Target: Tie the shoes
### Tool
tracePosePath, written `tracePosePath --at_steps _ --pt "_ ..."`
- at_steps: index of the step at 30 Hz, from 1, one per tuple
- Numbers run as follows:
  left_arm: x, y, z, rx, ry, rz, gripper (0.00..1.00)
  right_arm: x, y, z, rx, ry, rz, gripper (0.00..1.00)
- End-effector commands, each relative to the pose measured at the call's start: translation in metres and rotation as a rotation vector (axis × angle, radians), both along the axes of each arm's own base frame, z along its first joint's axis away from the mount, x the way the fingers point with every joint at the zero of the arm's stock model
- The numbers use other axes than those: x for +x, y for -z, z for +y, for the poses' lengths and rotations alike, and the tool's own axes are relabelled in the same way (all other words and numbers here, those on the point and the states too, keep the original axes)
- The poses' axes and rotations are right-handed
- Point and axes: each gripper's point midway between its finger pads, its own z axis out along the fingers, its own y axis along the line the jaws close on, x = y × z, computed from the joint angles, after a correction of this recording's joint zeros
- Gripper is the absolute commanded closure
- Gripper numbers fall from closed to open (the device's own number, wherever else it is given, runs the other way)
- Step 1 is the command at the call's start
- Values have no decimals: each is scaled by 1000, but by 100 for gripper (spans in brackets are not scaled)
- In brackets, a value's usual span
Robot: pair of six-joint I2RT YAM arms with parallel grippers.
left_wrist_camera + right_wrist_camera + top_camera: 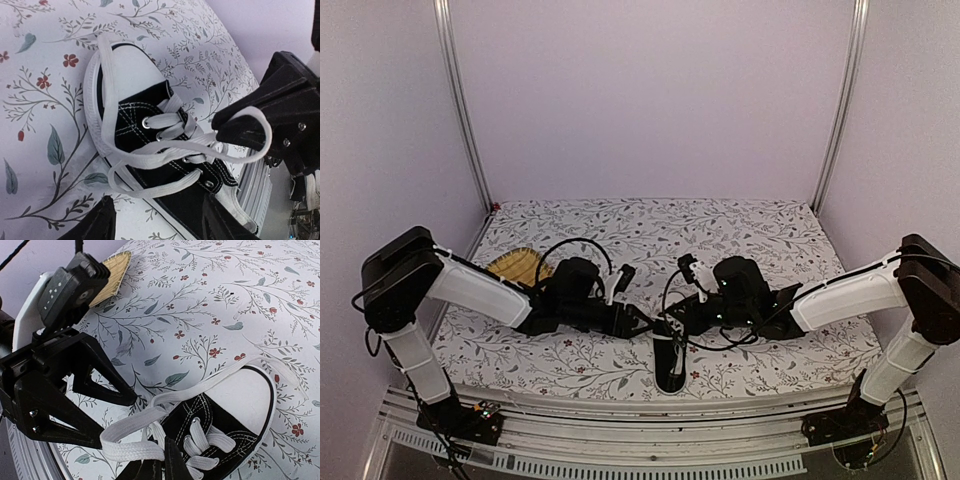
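A small black sneaker (670, 368) with a white toe cap stands near the table's front edge, between both arms. Its white laces (165, 157) lie loose in long loops across the tongue and over the side. In the right wrist view my right gripper (162, 452) is shut on a flat loop of lace (125, 452) just above the eyelets of the shoe (235, 405). My left gripper (157, 200) is open, its fingers on either side of the shoe's flank (150, 117), holding nothing. Its open jaws (116, 420) stand right beside the lace loop.
A yellow woven mat (518, 266) lies at the left behind the left arm, and shows as the mat (112, 275) in the right wrist view. The floral tablecloth (750, 230) covers the table. A metal rail (640, 405) runs along the front edge close to the shoe.
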Motion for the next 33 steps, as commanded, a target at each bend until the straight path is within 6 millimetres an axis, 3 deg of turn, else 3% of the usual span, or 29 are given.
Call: tracePosePath --at_steps 1,5,11,22,33 --pt "-6 -12 8 -20 10 -36 41 1 1 -2 -4 23 -2 98" --pt "-11 -9 12 -33 4 -18 50 1 2 -3 -7 24 0 98" --pt "-2 1 3 -38 -45 59 61 0 2 -3 -5 23 1 98" --pt "10 23 -8 -28 -109 170 63 0 -2 -3 -1 23 -4 98" --pt "2 39 -6 -8 -120 252 62 1 -5 -3 3 25 -12 98"
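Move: The left gripper, empty and partly open, goes for the low lace loop on the shoe's near-left side, about 3 cm to its right, level fore and aft, and some 4 cm below. The lace pinched in the right fingers is about 5 cm right, 1 cm ahead and 3 cm above; the shoe's middle is about 5 cm right, 4 cm back and 5 cm below. From the right gripper, that low loop lies about 2 cm left, 1 cm back and 7 cm below. Draw the left gripper back and out to the left about 1.5 cm while narrowing its fingers, still leaving them parted. Then bring it in again and sink about 3 cm towards the low lace loop, beneath the lace held by the right gripper, rolling the wrist some 10 degrees so its forward side dips. Keep the right gripper still, pinching its lace. ##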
